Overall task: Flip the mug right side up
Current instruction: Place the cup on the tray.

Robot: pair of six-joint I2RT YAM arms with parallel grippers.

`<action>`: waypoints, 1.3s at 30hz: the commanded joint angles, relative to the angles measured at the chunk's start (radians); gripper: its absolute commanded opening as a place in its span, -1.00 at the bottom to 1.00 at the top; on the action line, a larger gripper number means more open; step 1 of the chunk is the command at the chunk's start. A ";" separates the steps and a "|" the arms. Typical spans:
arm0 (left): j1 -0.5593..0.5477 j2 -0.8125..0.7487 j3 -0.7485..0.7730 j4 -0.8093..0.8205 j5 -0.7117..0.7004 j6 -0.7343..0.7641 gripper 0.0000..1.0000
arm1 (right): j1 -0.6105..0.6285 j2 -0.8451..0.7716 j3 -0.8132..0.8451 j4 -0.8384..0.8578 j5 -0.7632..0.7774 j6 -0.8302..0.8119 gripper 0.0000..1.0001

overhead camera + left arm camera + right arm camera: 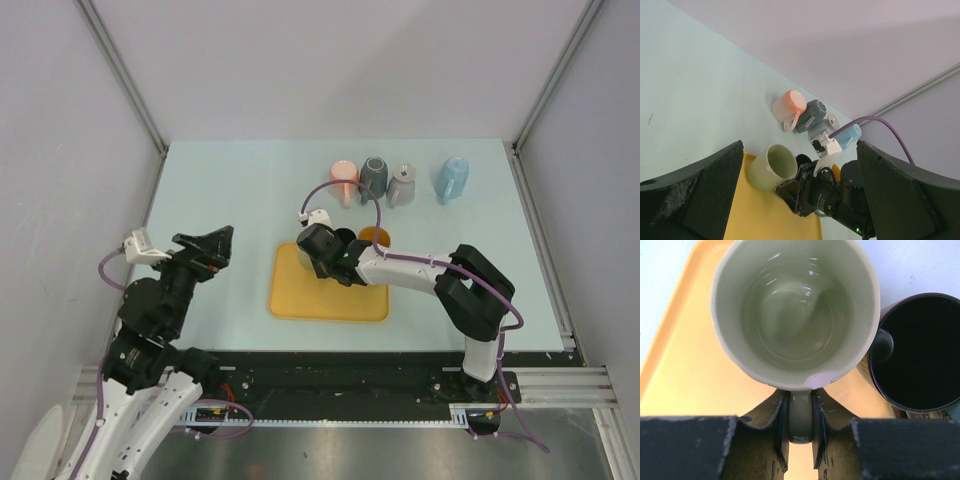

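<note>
The pale green mug hangs over the yellow tray, and the right wrist view looks straight into its empty mouth. My right gripper is shut on the mug's handle, one finger on each side. In the left wrist view the mug is tilted with its mouth up and toward the left, and the right gripper is to the right of it. In the top view the right gripper covers the mug. My left gripper stands open and empty, left of the tray.
A dark mug stands upright right beside the held mug, at the middle of the tray's far edge. Along the back stand a pink mug, a dark grey mug, a light grey mug and a blue mug.
</note>
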 commanded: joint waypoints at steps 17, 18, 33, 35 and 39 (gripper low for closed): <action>0.004 0.029 -0.014 0.022 0.004 -0.001 0.97 | -0.010 -0.001 0.046 -0.029 0.055 0.023 -0.84; 0.004 0.028 -0.014 0.022 0.007 -0.003 0.97 | -0.010 -0.004 0.046 -0.032 0.052 0.028 -0.81; 0.004 0.028 -0.021 0.022 0.025 -0.015 0.97 | 0.006 -0.032 0.044 -0.087 0.041 0.071 -0.28; 0.003 0.029 -0.023 0.022 0.030 -0.017 0.97 | 0.010 -0.041 0.044 -0.092 0.046 0.077 -0.20; 0.004 0.034 -0.025 0.022 0.035 -0.020 0.97 | 0.015 -0.064 0.043 -0.098 0.050 0.083 -0.08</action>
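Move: Just beyond the right fingers, which hold its handle, the green mug stands upright with its middle about 5 cm ahead, 3 cm to the left and 1 cm lower. The dark mug is some 9 cm ahead and 6 cm right of that hand, the blue mug roughly 8 cm ahead and 13 cm right. From the raised left hand the green mug lies about 13 cm ahead, 13 cm right and 24 cm down. Holding still on the green mug's handle for most of the time, the right hand then spreads its fingers to about twice their gap and lets go of the handle. While they open, the hand eases about 1 cm back and 1 cm right, away from the mug, sinking slightly, with the handle still between the open fingertips. ##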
